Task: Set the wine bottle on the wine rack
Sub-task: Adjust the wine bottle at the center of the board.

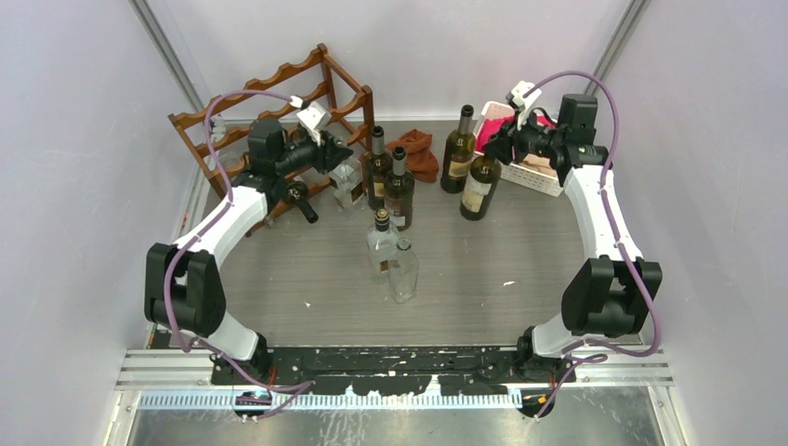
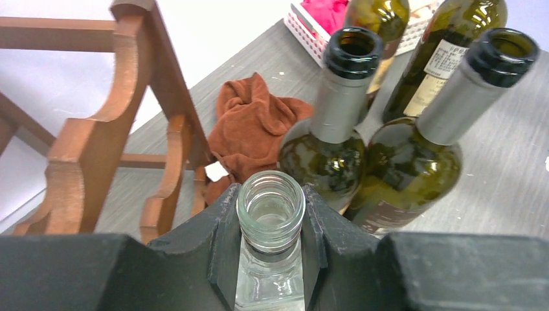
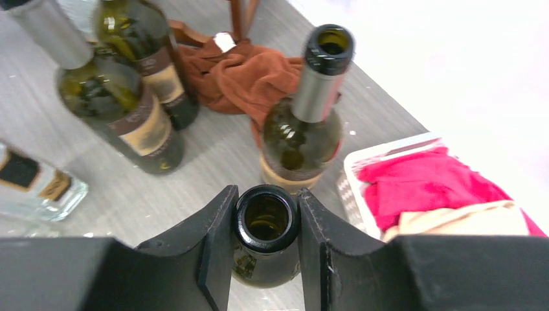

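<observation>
The wine rack (image 1: 279, 102), dark reddish-brown with scalloped rails, stands at the back left; its end shows in the left wrist view (image 2: 123, 123). My left gripper (image 2: 270, 217) is shut on the threaded neck of a clear glass bottle (image 2: 270, 207), which stands upright right beside the rack (image 1: 346, 186). My right gripper (image 3: 267, 220) is shut on the neck of a dark green wine bottle (image 3: 267, 217), which has a pale label and sits near the back right (image 1: 480, 186). One dark bottle (image 1: 302, 200) lies low in the rack.
Two green bottles (image 1: 376, 167) (image 1: 400, 190) stand close right of the clear bottle. Another green one (image 1: 457, 149) stands by the right-hand bottle. Two clear bottles (image 1: 383, 242) (image 1: 403, 269) are mid-table. A brown cloth (image 1: 418, 153) and a white basket (image 1: 534, 175) with pink cloth sit at the back.
</observation>
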`<control>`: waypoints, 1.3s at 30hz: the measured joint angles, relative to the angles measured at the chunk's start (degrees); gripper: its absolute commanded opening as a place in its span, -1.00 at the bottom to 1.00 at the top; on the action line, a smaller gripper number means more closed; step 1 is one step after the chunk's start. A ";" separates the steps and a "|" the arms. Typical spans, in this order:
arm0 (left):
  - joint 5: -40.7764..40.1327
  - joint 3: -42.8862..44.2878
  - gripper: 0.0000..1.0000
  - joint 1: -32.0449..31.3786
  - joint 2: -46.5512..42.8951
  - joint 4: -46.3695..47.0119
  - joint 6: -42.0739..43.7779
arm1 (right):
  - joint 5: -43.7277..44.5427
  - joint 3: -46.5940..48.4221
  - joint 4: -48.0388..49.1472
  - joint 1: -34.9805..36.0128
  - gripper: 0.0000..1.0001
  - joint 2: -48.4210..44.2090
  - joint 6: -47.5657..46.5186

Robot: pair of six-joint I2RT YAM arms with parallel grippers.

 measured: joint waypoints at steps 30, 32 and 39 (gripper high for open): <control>1.31 2.49 0.17 2.97 3.30 8.85 -2.93 | 4.59 4.79 0.66 -1.27 0.35 3.28 1.73; 1.86 2.45 0.21 2.99 2.84 8.85 -3.15 | 4.55 4.79 0.31 -1.44 0.44 2.14 1.95; 1.60 1.81 0.44 2.99 -1.16 7.23 -4.70 | 3.87 4.79 -1.75 -2.19 0.91 -3.30 2.34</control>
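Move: Both hands hold upright bottles by the neck. The left hand's clear bottle goes to a spot about 4 cm ahead and 2 cm left, its base some 24 cm below; the first dark bottle stands about 5 cm ahead and 9 cm right, the second about 15 cm right and 1 cm back, the rack end about 12 cm ahead and 5 cm right. The right hand's labelled bottle goes to a spot 4 cm ahead and 2 cm right, some 27 cm below; the far dark bottle is about 9 cm ahead and 7 cm left, the basket roughly 18 cm ahead and 16 cm right. Both hands, still gripping the necks, carry on forward without lifting for about 4 cm, the left drifting slightly left towards the foot of the rack and the right 2 cm to its right, alongside the far dark bottle, with a slight clockwise turn. After a short hold both open their fingers and let go of the bottles, the right opening wider, then rise some 5 cm off the necks while drawing back about 3 to 4 cm. ##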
